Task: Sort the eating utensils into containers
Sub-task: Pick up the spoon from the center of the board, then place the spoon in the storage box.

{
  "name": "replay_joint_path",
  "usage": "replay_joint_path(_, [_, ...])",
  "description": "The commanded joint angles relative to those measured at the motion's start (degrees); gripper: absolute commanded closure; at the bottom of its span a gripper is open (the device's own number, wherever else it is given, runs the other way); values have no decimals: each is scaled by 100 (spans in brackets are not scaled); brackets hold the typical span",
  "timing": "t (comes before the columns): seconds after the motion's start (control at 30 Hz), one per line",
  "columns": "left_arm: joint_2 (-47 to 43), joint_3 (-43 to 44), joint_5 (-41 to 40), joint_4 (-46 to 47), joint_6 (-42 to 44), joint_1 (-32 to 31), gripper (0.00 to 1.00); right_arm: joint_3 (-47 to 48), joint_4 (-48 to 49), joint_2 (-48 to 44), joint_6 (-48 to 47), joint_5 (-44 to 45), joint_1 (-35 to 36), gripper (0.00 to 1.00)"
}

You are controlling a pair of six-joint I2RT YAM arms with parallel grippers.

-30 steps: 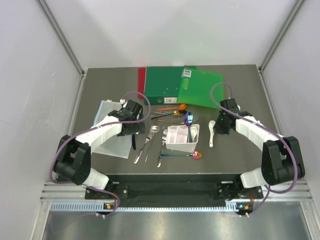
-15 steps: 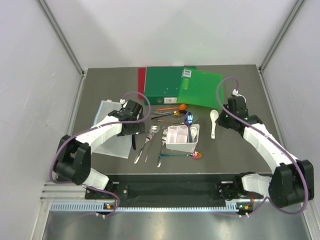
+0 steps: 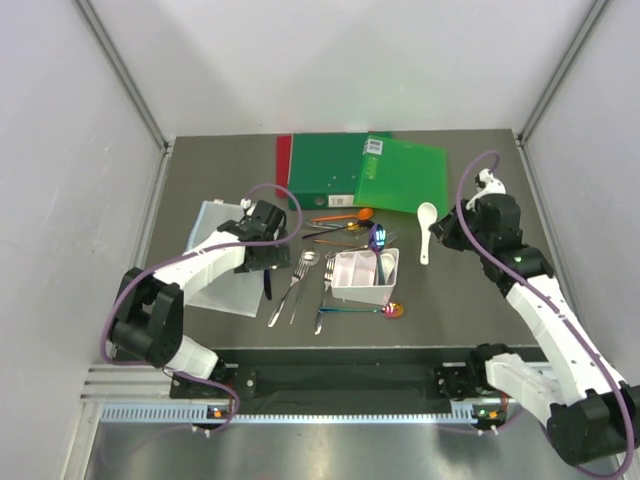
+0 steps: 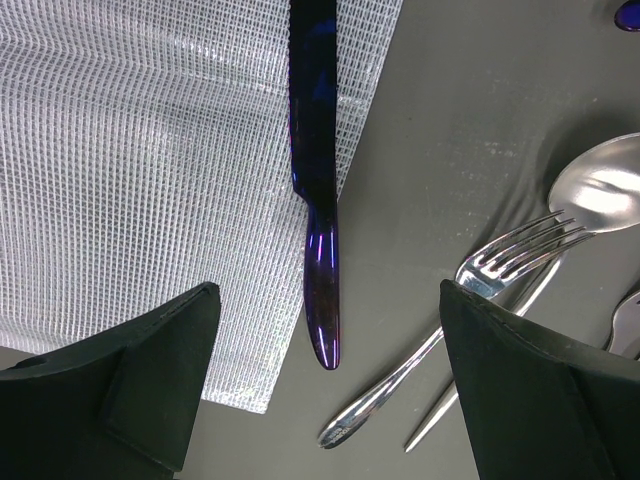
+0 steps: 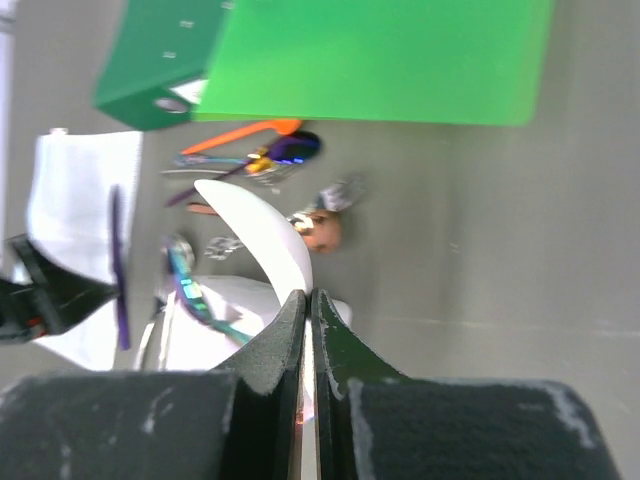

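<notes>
My right gripper [image 3: 437, 236] is shut on the handle of a white spoon [image 3: 427, 212], held above the table to the right of the white bin [image 3: 352, 288]. In the right wrist view the spoon's bowl [image 5: 260, 235] sticks out past the closed gripper [image 5: 308, 300]. My left gripper [image 3: 268, 263] hangs open over a dark blue knife [image 4: 318, 200], whose handle end lies between the fingers [image 4: 150, 380]; the gripper [image 4: 325, 390] touches nothing. Silver forks [image 4: 470, 310] and a silver spoon [image 4: 600, 190] lie just to its right. A rainbow spoon [image 3: 362, 310] lies in front of the bin. Orange and other utensils [image 3: 340, 218] lie behind it.
Green folders [image 3: 385, 172] over a red one [image 3: 283, 160] lie at the back of the table. A clear mesh sheet [image 4: 150, 180] lies under the knife's far part, at the left. The bin holds several utensils.
The right arm has moved toward the back, carrying the white spoon up from beside the bin. The left arm has stayed still.
</notes>
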Motion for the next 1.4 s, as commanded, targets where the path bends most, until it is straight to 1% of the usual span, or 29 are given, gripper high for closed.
replay_joint_path(0.0, [-64,135,-132,42,-44,-48,5,257,591,-249,-11,-473,205,100])
replay_joint_path(0.17, [-116,135,-202,6,-44,-74,5,363,829,-83,-2,-492,618,100])
replay_joint_path(0.27, [-125,135,-237,-11,-44,-92,5,433,926,-4,-11,-377,1048,100])
replay_joint_path(0.37, [-117,135,-246,-2,-44,-92,5,407,987,93,6,-245,1234,100])
replay_joint_path(0.8, [-73,127,-273,-2,-62,-153,5,-226,1769,400,261,-114,1621,100])
replay_joint_path(1.07, [-81,126,-299,-11,-71,-180,5,-639,1910,383,287,149,1788,100])
replay_joint_path(1.37, [-64,144,-317,-20,-62,-197,5,-824,1841,348,261,159,1832,100])
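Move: The right hand, already holding the white spoon aloft, has the white container's middle about 14 cm to its left, 3 cm back and 14 cm below. The purple spoon standing in it is some 11 cm left of the hand, level fore and aft, 7 cm down; the copper spoon lies 14 cm left, 5 cm ahead, and the rainbow spoon 15 cm left, 12 cm back, both 17 cm below. From the left hand, the container sits roughly 24 cm right, 2 cm back, about level in height. Leftward, quickly at first and then easing, the right hand carries the white spoon about 10 cm towards the container, rising some 3 cm and drifting 2 cm back on the way. Its wrist swings about 15 degrees counter-clockwise; then the hand sinks about 6 cm over the container's right side, fingers still shut on the handle, bowl uppermost. ##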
